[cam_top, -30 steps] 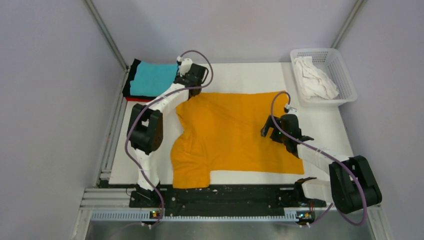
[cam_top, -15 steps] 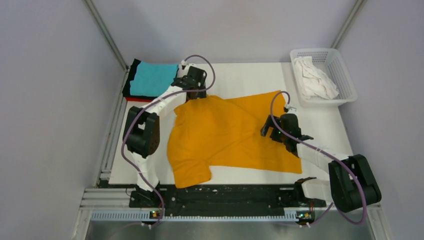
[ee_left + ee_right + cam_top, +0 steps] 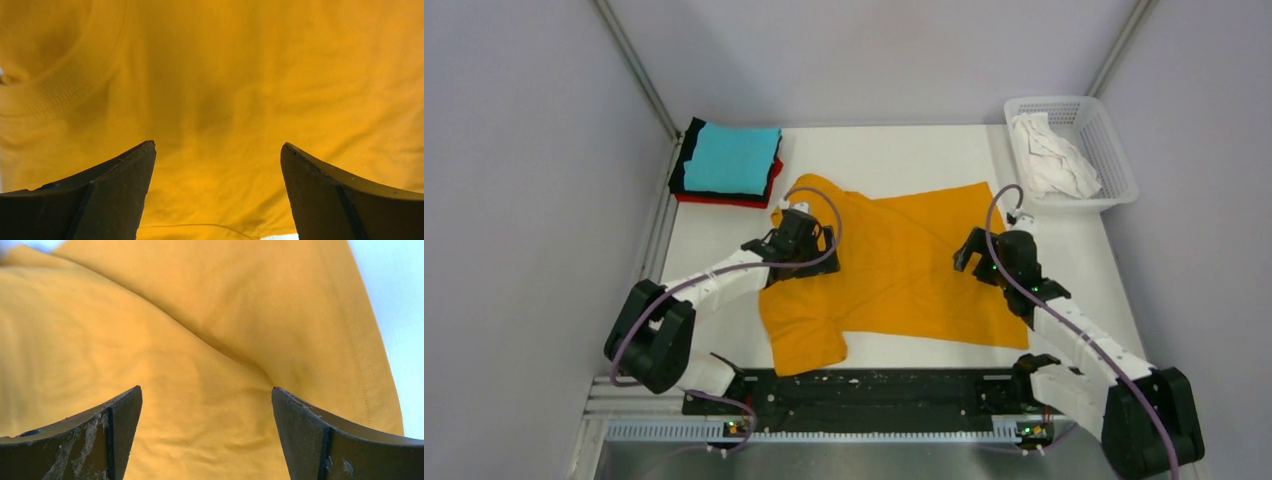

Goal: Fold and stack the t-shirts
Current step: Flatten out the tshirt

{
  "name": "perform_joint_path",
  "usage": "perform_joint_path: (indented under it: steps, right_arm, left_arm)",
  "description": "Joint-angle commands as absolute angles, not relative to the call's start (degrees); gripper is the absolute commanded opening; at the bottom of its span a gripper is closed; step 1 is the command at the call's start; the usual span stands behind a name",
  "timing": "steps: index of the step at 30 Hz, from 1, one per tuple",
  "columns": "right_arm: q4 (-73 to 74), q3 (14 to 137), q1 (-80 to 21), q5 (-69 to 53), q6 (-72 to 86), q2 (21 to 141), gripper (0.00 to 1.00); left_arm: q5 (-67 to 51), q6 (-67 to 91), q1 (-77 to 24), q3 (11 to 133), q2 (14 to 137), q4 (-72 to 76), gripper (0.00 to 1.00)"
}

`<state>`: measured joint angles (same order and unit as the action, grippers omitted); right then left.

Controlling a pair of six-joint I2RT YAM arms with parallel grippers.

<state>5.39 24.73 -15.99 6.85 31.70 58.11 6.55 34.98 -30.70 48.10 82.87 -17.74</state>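
The orange-yellow t-shirt lies spread and rumpled in the middle of the white table, its left part folded over. It fills the left wrist view and the right wrist view. My left gripper is open and empty over the shirt's left part. My right gripper is open and empty over the shirt's right part. A folded stack sits at the back left: the cyan t-shirt on top, the black t-shirt and the red t-shirt under it. The white t-shirt lies crumpled in the basket.
A white plastic mesh basket stands at the back right corner. The white table surface shows behind the orange shirt. Metal frame posts run up at both back corners. A black rail lies along the near edge.
My left gripper let go of the shirt's far left edge and moved toward me, over the shirt. The shirt's left part now lies folded inward. My right gripper shifted slightly away.
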Motion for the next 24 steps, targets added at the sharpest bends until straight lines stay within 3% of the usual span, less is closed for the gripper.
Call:
perform_joint_path:
  steps: [1, 8, 17, 24]
  right_arm:
    - [6.18, 22.53, -16.31, 8.51, 34.13, 49.98, 0.99]
    - [4.57, 18.77, -16.29, 7.2, 35.33, 51.18, 0.99]
    - [0.49, 24.08, -16.28, 12.2, 33.15, 69.08, 0.99]
    - [-1.28, 35.76, -14.7, 19.37, 31.77, 83.81, 0.99]
  left_arm:
    - [2.58, 41.45, -30.73, 41.55, 80.85, -7.83, 0.99]
    - [3.42, 41.85, -30.53, 44.46, 88.51, -6.09, 0.99]
    - [5.61, 39.18, -26.47, 60.03, 106.23, -9.96, 0.99]
    - [2.38, 37.44, -22.9, 74.05, 114.65, -12.68, 0.99]
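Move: The orange t-shirt lies spread under both open hands, its middle roughly 18 cm to the left hand's right and 3 cm nearer the bases, about 4 cm lower. Its near-left sleeve is some 21 cm back and 3 cm left of that hand; the folded stack sits 24 cm ahead and 22 cm left. From the right hand, the shirt's middle is about 20 cm left, 1 cm back and 5 cm down, while the basket stands about 28 cm ahead and 23 cm right. The t-shirt's left part is pressed under the left hand's open fingertips, which sink 3 cm while easing back 2, then sweep forward about 14 cm and slightly right, dragging cloth along. The right hand, also open, rises briefly and draws back, drops some 6 cm onto the shirt, then pushes it forward about 5 cm, drifting right and turning slightly clockwise. ##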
